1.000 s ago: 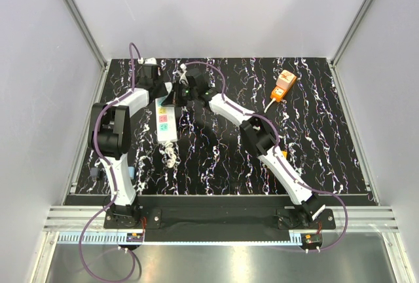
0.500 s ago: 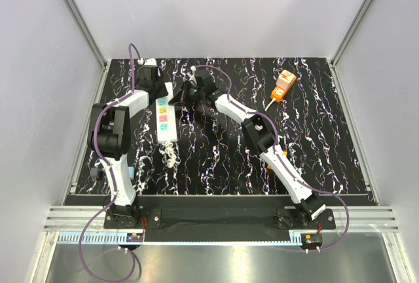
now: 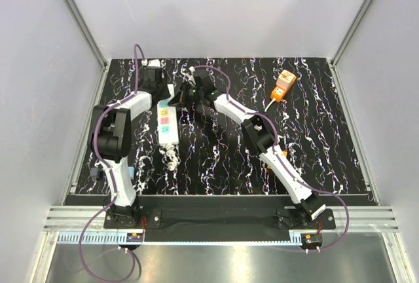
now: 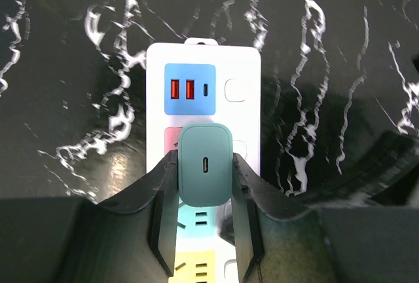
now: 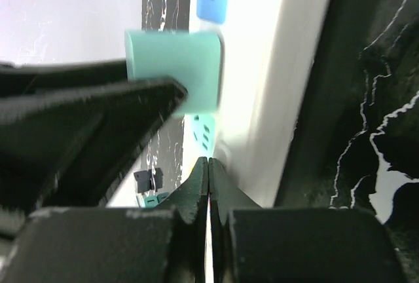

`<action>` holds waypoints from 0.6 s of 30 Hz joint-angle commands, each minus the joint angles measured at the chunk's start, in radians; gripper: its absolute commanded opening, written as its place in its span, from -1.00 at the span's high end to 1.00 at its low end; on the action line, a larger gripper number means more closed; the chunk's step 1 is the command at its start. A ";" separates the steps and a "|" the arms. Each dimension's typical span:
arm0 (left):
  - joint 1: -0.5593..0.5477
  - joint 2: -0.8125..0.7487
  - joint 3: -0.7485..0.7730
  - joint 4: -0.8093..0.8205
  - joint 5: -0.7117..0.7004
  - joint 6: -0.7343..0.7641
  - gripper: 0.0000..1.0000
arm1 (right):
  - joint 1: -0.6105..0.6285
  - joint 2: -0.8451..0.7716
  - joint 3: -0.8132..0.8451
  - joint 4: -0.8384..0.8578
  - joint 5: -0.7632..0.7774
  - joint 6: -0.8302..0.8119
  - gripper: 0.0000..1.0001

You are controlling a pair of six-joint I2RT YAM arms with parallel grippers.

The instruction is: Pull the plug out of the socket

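Note:
The socket (image 3: 168, 126) is a white power strip lying lengthwise at the table's back left. In the left wrist view the socket (image 4: 242, 60) shows a blue USB square, then pink, teal and yellow outlet squares. A teal plug (image 4: 205, 171) stands on the pink square. My left gripper (image 4: 204, 162) is shut on the plug's two sides; it also shows in the top view (image 3: 160, 93). My right gripper (image 5: 208, 162) is shut, its tips against the socket (image 5: 281, 67) just beside the plug (image 5: 173, 67); in the top view it (image 3: 184, 97) sits at the strip's right edge.
An orange box (image 3: 284, 85) with a white cord lies at the back right. The strip's coiled white cable (image 3: 171, 158) trails toward me. A small dark object (image 3: 96, 173) lies at the table's left edge. Grey walls enclose three sides.
The right gripper has come down onto the strip's right edge beside the plug. The left gripper has shifted slightly. The strip has slid a little nearer.

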 commanded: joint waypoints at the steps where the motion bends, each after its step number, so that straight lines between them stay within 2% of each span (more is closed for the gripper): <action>1: -0.064 -0.109 0.027 0.061 -0.072 0.028 1.00 | 0.012 0.052 0.008 -0.107 0.066 -0.031 1.00; 6: -0.084 -0.135 0.045 0.015 -0.134 0.054 1.00 | 0.012 0.052 0.017 -0.121 0.068 -0.039 1.00; 18: -0.100 -0.195 0.031 0.021 -0.189 0.047 1.00 | 0.012 0.051 0.016 -0.137 0.069 -0.036 1.00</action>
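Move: The teal plug is already between my left fingers, the pink socket it sits in some 3 cm straight below; the strip's blue USB panel lies about 3 cm ahead and 3 cm below, the yellow socket about 6 cm back, 1 cm right and 3 cm down. From my closed right fingertips at the strip's cyan socket, the plug is about 3 cm ahead, 2 cm left and 2 cm higher. My left hand keeps its grip on the plug and first tugs it about 2 cm to the right and 1.5 cm back, then pulls it up off the strip, rising some 6 cm with hardly any turn of the wrist. My right hand stays where it is, closed fingertips still resting against the strip. ##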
